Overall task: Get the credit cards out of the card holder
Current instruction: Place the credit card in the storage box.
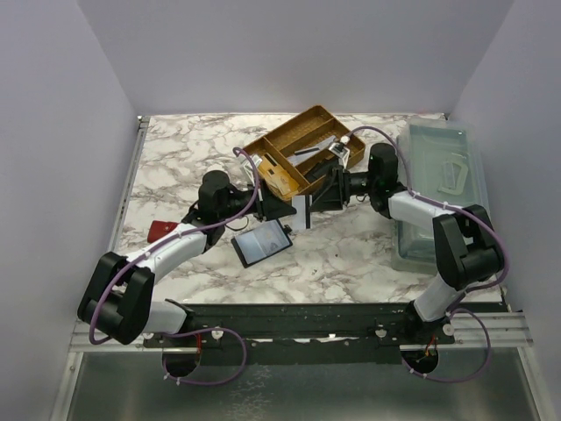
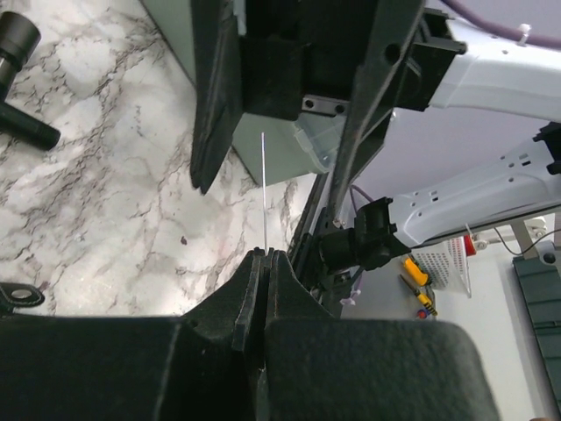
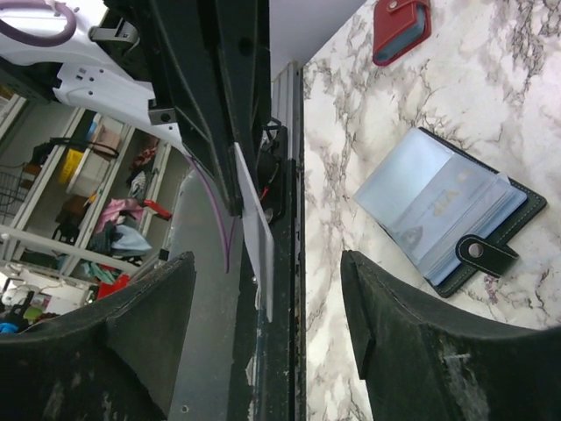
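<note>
The black card holder (image 1: 261,242) lies open on the marble table, its clear sleeves (image 3: 434,206) facing up. Above and behind it my left gripper (image 1: 287,210) is shut on one pale credit card (image 1: 301,213), held upright. In the left wrist view that card (image 2: 263,189) shows edge-on as a thin line rising from the shut tips (image 2: 263,254). My right gripper (image 1: 317,195) faces it from the right and stands open. Its two fingers (image 3: 145,320) straddle the card (image 3: 256,224) without touching it. Other credit cards lie in the wooden tray.
A wooden divided tray (image 1: 302,147) with small items sits just behind the grippers. A clear plastic bin (image 1: 438,189) stands along the right edge. A small red case (image 1: 161,230) lies left of the holder.
</note>
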Available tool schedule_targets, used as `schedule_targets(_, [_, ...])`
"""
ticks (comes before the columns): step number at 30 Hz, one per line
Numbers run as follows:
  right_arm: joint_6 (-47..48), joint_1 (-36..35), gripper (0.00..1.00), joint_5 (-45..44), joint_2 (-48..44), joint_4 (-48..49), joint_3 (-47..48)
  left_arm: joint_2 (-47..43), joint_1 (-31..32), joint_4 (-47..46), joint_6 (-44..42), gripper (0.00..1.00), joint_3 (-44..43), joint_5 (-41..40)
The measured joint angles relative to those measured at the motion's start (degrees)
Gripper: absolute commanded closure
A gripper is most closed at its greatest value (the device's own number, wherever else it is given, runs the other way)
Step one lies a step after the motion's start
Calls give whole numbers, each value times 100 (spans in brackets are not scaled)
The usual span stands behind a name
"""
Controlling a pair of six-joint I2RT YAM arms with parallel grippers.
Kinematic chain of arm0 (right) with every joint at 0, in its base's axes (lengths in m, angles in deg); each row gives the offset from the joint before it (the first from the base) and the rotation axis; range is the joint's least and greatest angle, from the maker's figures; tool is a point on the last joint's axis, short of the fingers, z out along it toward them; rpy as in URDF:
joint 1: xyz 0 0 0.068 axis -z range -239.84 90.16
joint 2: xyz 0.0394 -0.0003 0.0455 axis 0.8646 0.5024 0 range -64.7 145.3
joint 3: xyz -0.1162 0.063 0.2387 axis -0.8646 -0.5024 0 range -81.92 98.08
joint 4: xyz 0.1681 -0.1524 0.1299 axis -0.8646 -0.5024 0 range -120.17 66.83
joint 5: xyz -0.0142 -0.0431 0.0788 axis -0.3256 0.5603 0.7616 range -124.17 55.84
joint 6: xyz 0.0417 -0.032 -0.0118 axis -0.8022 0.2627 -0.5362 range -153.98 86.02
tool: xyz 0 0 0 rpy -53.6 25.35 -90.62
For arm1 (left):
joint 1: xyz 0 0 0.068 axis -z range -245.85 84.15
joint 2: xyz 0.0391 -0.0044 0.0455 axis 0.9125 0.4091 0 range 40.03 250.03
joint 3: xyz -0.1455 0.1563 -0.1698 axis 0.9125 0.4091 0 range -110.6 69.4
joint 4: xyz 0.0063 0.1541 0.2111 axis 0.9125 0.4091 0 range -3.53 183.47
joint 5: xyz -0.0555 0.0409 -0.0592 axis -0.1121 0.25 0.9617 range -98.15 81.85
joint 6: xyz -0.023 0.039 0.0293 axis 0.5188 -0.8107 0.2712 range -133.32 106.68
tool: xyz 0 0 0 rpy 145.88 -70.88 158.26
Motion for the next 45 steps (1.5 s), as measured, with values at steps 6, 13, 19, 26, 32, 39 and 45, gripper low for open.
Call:
schedule_targets(6, [-103, -140, 70, 24, 122, 13, 0, 63, 42, -498, 221, 100, 9, 74])
schedule_targets(13, [-765, -188, 100, 232, 188, 678, -9, 164, 39, -782, 382, 36, 164, 24])
schedule_targets(19, [-723, 22, 100, 79, 66, 621, 11, -492, -798, -723, 664, 1, 721, -332])
schedule_targets(26, [278, 348, 100, -2028, 232, -1436, 1300, -1908, -1799, 675, 157, 1, 837, -992])
schedule_targets(32, [184, 269, 100, -4264, 1078, -2262, 2651, -2262, -1825, 2358, -828, 1, 741, -1519])
schedule_targets(39, [-166, 101, 100, -6041, 1923, -2608, 3427, -2743, -1871, 2872, -1296, 1, 741, -1961])
schedule_targets(45, [-221, -61, 100, -6699, 2610, -2728, 4085, -2981, -1899, 2992, -1427, 1, 741, -2175])
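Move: Between the two hands, already pinched by its left edge in the left fingers, stands the credit card: its middle is about 3 cm to the right hand's left and level with it, and 2 cm to the left hand's right. From the right hand, the storage box's white-card compartment is some 26 cm ahead and 14 cm lower, the black T-shaped piece about 11 cm ahead and 2 cm right, and the card holder 15 cm left, 5 cm back. Closing on the free side of the card, the right fingers pinch it while the left hand holds it nearly still; the left fingers then open wide, let go and draw off about 16 cm to the left. The right hand carries the card nearly 30 cm forward over the storage box, swinging some 65 degrees clockwise and sinking in the second half. ##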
